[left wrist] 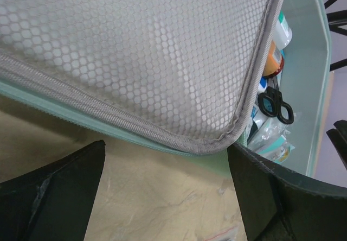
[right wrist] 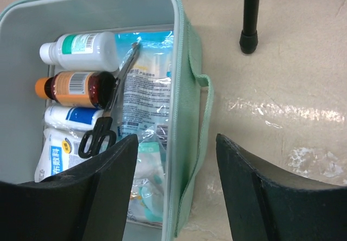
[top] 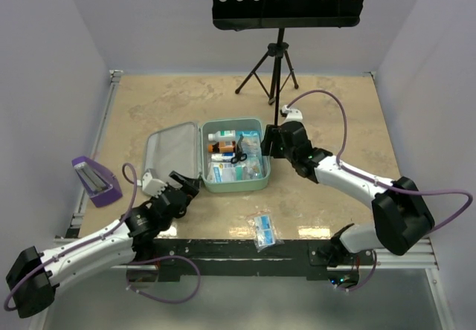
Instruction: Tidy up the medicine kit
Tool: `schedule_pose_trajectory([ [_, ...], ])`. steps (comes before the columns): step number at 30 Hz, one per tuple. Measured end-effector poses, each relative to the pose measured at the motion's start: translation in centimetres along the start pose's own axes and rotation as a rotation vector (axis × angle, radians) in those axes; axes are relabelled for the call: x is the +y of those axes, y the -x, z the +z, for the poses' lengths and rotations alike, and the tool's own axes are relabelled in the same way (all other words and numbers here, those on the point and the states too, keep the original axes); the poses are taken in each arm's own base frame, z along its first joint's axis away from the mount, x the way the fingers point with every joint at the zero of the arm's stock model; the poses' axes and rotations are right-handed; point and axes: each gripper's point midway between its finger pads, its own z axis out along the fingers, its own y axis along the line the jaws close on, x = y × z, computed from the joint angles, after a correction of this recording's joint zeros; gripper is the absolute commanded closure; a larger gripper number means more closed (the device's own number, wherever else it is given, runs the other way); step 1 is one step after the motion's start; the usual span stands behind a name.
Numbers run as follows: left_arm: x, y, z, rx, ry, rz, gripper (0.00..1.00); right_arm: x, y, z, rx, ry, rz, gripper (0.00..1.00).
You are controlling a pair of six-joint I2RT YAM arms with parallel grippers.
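The medicine kit (top: 233,183), a mint-green case, lies open in the middle of the table. Its mesh-lined lid (top: 172,150) is folded out to the left. Inside are a white bottle (right wrist: 81,51), a brown bottle (right wrist: 76,88), black scissors (right wrist: 97,135) and clear sachets. My left gripper (top: 184,183) is open and empty just off the lid's near corner (left wrist: 217,143), above bare table. My right gripper (right wrist: 176,143) is open and straddles the kit's right wall (right wrist: 184,89) and strap handle without touching them. One finger is over the contents, the other over the table.
A clear packet of blue-and-white sachets (top: 262,230) lies on the table near the front edge, between the arms. A purple holder (top: 95,180) sits at the left edge. A music stand's tripod (top: 275,70) stands behind the kit, one foot (right wrist: 249,41) close to my right gripper.
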Motion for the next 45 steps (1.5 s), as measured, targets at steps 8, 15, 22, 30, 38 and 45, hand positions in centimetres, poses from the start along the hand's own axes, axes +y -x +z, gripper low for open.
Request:
schedule_pose_trajectory([
  [8,-3.4,2.0,0.5,-0.116,-0.126,0.011,0.0,1.0,-0.6,0.1,0.02,0.064,-0.003,0.38],
  [15,-5.3,3.7,0.5,-0.217,-0.234,0.073,0.01,1.2,-1.7,0.6,0.053,0.082,-0.013,0.39],
  [22,-7.1,4.6,0.3,-0.286,-0.294,0.229,0.0,1.3,-2.3,0.8,0.069,0.093,-0.021,0.4],
  [30,-9.8,6.1,-0.5,-0.374,-0.356,0.439,0.0,1.1,-3.0,1.2,0.089,0.088,-0.027,0.4],
  [38,-12.7,8.1,-1.7,-0.458,-0.384,0.524,0.0,1.0,-3.1,1.4,0.091,0.086,-0.029,0.4],
  [45,-16.0,10.8,-2.4,-0.503,-0.381,0.514,0.0,1.1,-3.1,1.4,0.089,0.088,-0.028,0.4],
])
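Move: The medicine kit's lid lies open and flat; its middle is about 6 cm ahead of the left hand, 4 cm to its left and a little below it. The kit box's middle is roughly 13 cm right and 6 cm ahead of that hand, the scissors inside some 14 cm right and 6 cm ahead. For the right hand, the box's right wall runs below it, about 1 cm left, level fore and aft, 6 cm down, with the scissors 8 cm left and 2 cm back. The lid is levered up on its hinge side by the left hand's wide-open fingers, which rise about 17 cm and go forward some 8 cm, tipping upward and rolling left side up by roughly 30 degrees, the left finger against the lid. The box's right wall stays between the right hand's half-open fingers as that hand shifts 2 cm left, then sinks about 3 cm astride it. ##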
